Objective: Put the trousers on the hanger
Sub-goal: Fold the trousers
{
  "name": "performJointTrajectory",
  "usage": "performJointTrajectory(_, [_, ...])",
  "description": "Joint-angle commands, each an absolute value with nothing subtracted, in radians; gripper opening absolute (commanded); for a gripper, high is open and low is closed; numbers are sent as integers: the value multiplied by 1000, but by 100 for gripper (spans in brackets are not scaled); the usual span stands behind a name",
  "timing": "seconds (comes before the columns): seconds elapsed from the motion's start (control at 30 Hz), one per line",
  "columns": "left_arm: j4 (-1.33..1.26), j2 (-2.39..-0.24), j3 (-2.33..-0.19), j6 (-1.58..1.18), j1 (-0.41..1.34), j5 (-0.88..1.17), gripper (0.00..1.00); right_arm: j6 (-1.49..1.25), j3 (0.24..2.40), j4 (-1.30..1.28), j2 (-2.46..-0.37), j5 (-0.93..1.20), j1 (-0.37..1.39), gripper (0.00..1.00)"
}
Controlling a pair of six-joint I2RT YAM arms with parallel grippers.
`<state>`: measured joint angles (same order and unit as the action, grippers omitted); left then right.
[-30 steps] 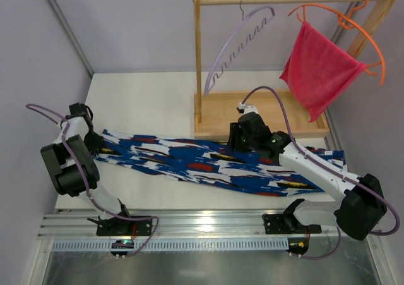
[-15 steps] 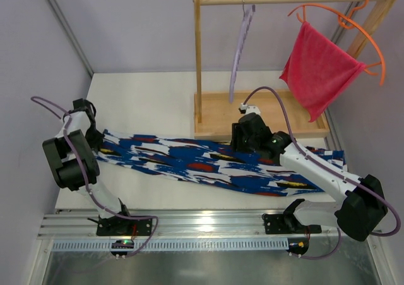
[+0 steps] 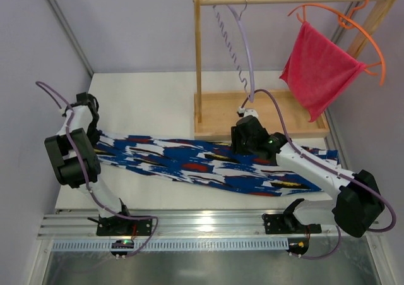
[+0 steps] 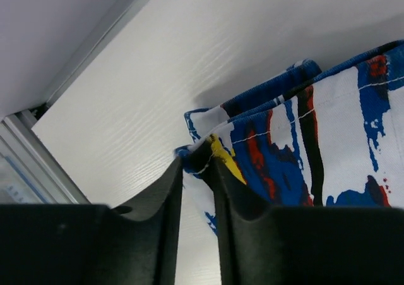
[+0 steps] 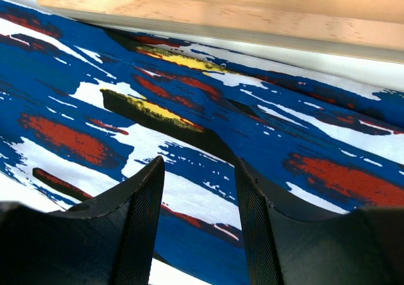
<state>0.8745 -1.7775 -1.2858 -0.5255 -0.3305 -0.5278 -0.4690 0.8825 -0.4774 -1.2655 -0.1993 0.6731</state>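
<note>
The trousers (image 3: 208,165), blue with white, red, black and yellow patches, lie stretched across the table from left to right. My left gripper (image 3: 93,132) is at their left end. In the left wrist view its narrow jaws (image 4: 197,165) pinch the hem corner of the trousers (image 4: 328,127). My right gripper (image 3: 238,139) hovers open over the trousers' middle (image 5: 189,139), its fingers (image 5: 142,203) straddling flat cloth. The lavender hanger (image 3: 248,51) hangs empty by its silver hook from the wooden rail, behind the right gripper.
A wooden rack with a flat base (image 3: 218,117) stands at the back right; its near edge (image 5: 221,16) is just beyond the right gripper. An orange hanger (image 3: 353,19) on the same rail carries a pink-red cloth (image 3: 319,67). Walls stand close on both sides.
The lavender hanger has swung and turned on the rail. The left gripper moved slightly back-left, took the hem, and the trousers shifted a little left. The right arm barely moved.
</note>
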Motion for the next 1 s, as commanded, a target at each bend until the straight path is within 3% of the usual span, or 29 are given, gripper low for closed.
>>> performJointTrajectory(0.0, [876,-1798,-1341,-498,-337,-571,28,-463,884,-448,-1241,-215,680,51])
performJointTrajectory(0.2, [933,-1731,-1385,-525,-327,-572,33,-453,888,-440,-1213,-161,680,51])
performJointTrajectory(0.27, [904,-1685,-1375,-523,-289,-507,34,-472,870,-390,-1215,-99,683,51])
performJointTrajectory(0.33, [812,-1628,-1313,-522,-258,-311,40,-495,847,-321,-1232,-63,704,51])
performJointTrajectory(0.43, [724,-1637,-1223,-567,-233,-125,41,-551,853,-281,-1291,-25,739,50])
performJointTrajectory(0.53, [722,-1721,-1186,-617,-236,-153,40,-661,763,-169,-1284,47,739,48])
performJointTrajectory(0.7, [776,-1827,-1174,-652,-299,-278,40,-804,571,-141,-1204,-81,738,48])
performJointTrajectory(0.97, [810,-1792,-1143,-672,-475,-339,40,-945,525,-377,-1118,-409,739,49])
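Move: The trousers' left end lies about 6 cm below the left hand, its middle some 3 cm right and 2 cm ahead. The right hand's spot, just right of the trousers' centre, is about 7 cm back, 2 cm right and 10 cm below it. From the right hand, the rack base lies some 11 cm ahead and 9 cm right, the foot of the rack's left post about 10 cm ahead and 13 cm left, both 9 cm below. Left fingers opening, both hands swing inward, drop 5–8 cm towards the trousers, then part, the right drawing back. ##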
